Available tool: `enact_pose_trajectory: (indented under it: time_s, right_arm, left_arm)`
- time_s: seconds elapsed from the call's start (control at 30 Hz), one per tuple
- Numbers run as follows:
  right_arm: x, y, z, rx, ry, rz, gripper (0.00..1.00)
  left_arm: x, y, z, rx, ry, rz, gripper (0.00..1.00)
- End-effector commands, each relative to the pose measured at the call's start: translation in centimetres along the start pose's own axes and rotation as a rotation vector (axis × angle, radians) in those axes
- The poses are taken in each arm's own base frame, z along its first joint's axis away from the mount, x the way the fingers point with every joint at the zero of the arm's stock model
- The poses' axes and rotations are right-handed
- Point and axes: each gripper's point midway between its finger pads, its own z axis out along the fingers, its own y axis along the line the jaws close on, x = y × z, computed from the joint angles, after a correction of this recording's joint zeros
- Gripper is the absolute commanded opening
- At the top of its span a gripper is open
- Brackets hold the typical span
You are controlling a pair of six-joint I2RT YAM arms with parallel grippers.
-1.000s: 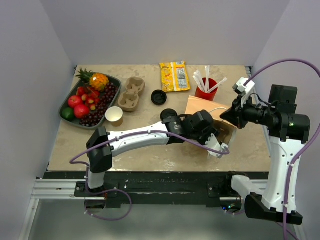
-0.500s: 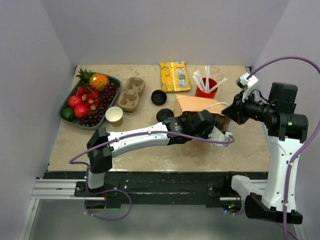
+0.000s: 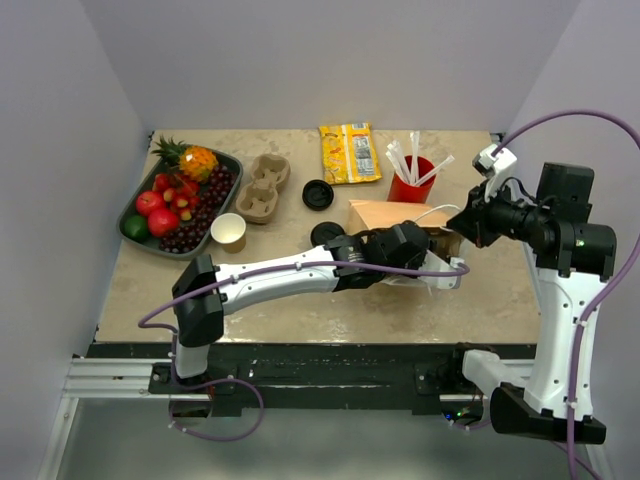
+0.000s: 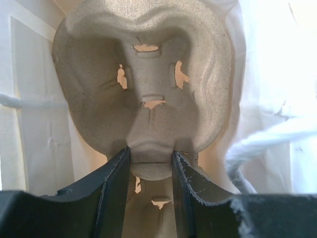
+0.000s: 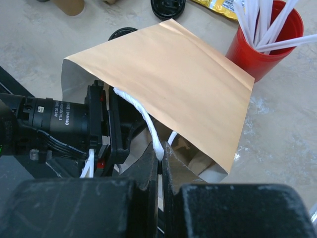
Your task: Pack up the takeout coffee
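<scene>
The brown paper bag lies on its side, mouth toward my arms. My right gripper is shut on its white cord handle and holds the mouth up. My left gripper is inside the bag, shut on the middle ridge of a grey pulp cup carrier; in the top view the bag hides its fingers. The takeout coffee shows only its black lid just left of the bag, with the cup body hidden.
A loose black lid lies behind the coffee. A second pulp carrier, a lidless paper cup and a fruit tray are at the left. A yellow packet and a red cup of straws stand at the back.
The right gripper still holds the handle, and the bag's mouth stands about as high as before. The left gripper is still inside the bag with the carrier.
</scene>
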Motion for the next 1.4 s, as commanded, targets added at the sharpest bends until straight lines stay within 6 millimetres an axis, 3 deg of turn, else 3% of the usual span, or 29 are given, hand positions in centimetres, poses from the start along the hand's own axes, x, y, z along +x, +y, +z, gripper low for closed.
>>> enact_pose_trajectory:
  time_s: [0.0,0.17,0.3,0.43,0.57,0.77,0.97,1.23,1.37]
  right_arm:
    - [-1.1,0.2,-1.6,0.049,-0.024,-0.069,0.00]
    - [-1.9,0.1,-3.1,0.102,-0.018,-0.118,0.00]
    - [-0.7,0.2,-3.9,0.134,0.025,-0.112,0.00]
    - [0.4,-0.1,-3.9,0.159,0.067,-0.053,0.00]
    - [-0.4,0.8,-4.4,0.139,0.028,-0.080,0.00]
    - [-0.3,0.5,-3.2,0.096,0.034,-0.070,0.00]
    - [-1.3,-0.2,-2.9,0.104,0.030,-0.045,0.00]
    - [-2.0,1.3,-2.4,0.019,-0.011,0.006,0.00]
    - [-2.0,2.2,-3.0,0.007,-0.014,0.025,0.00]
  left_arm:
    - [-3.6,2.3,-0.3,-0.054,-0.122,-0.056,0.00]
    - [-6.2,4.0,-0.8,-0.085,-0.211,-0.082,0.00]
    - [-6.8,5.4,-1.6,-0.121,-0.223,-0.102,0.00]
    - [-5.8,4.6,-1.1,-0.105,-0.193,-0.079,0.00]
    - [-4.5,2.8,0.4,-0.068,-0.123,-0.030,0.00]
    - [-1.9,1.1,2.9,-0.055,-0.004,0.022,0.00]
    - [-0.3,1.7,3.9,-0.111,0.077,0.032,0.00]
    - [-0.2,3.0,4.8,-0.173,0.069,0.030,0.00]
    - [0.4,2.1,5.9,-0.127,0.096,0.035,0.00]
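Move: The left hand is already inside the paper bag's mouth, pinching the empty cup tray. The bag's floor lies roughly 4 cm ahead, 4 cm to its right and 12 cm below. The lidded cup stands about 16 cm to its left and 5 cm ahead, the red straw cup some 17 cm ahead and 2 cm to the right, both around 15 cm lower. From the right hand, pinching a bag handle, that floor is about 7 cm ahead, 2 cm left and 24 cm down. Right and upward by nearly 4 cm each, the left hand first lifts the pinched cup tray, then reverses and pushes it down about 8 cm while easing forward, deeper between the bag's walls. The right hand keeps its pinch on the handle, pulling up some 3 cm with a little back and right, then sinks slightly and drifts forward and left again. ##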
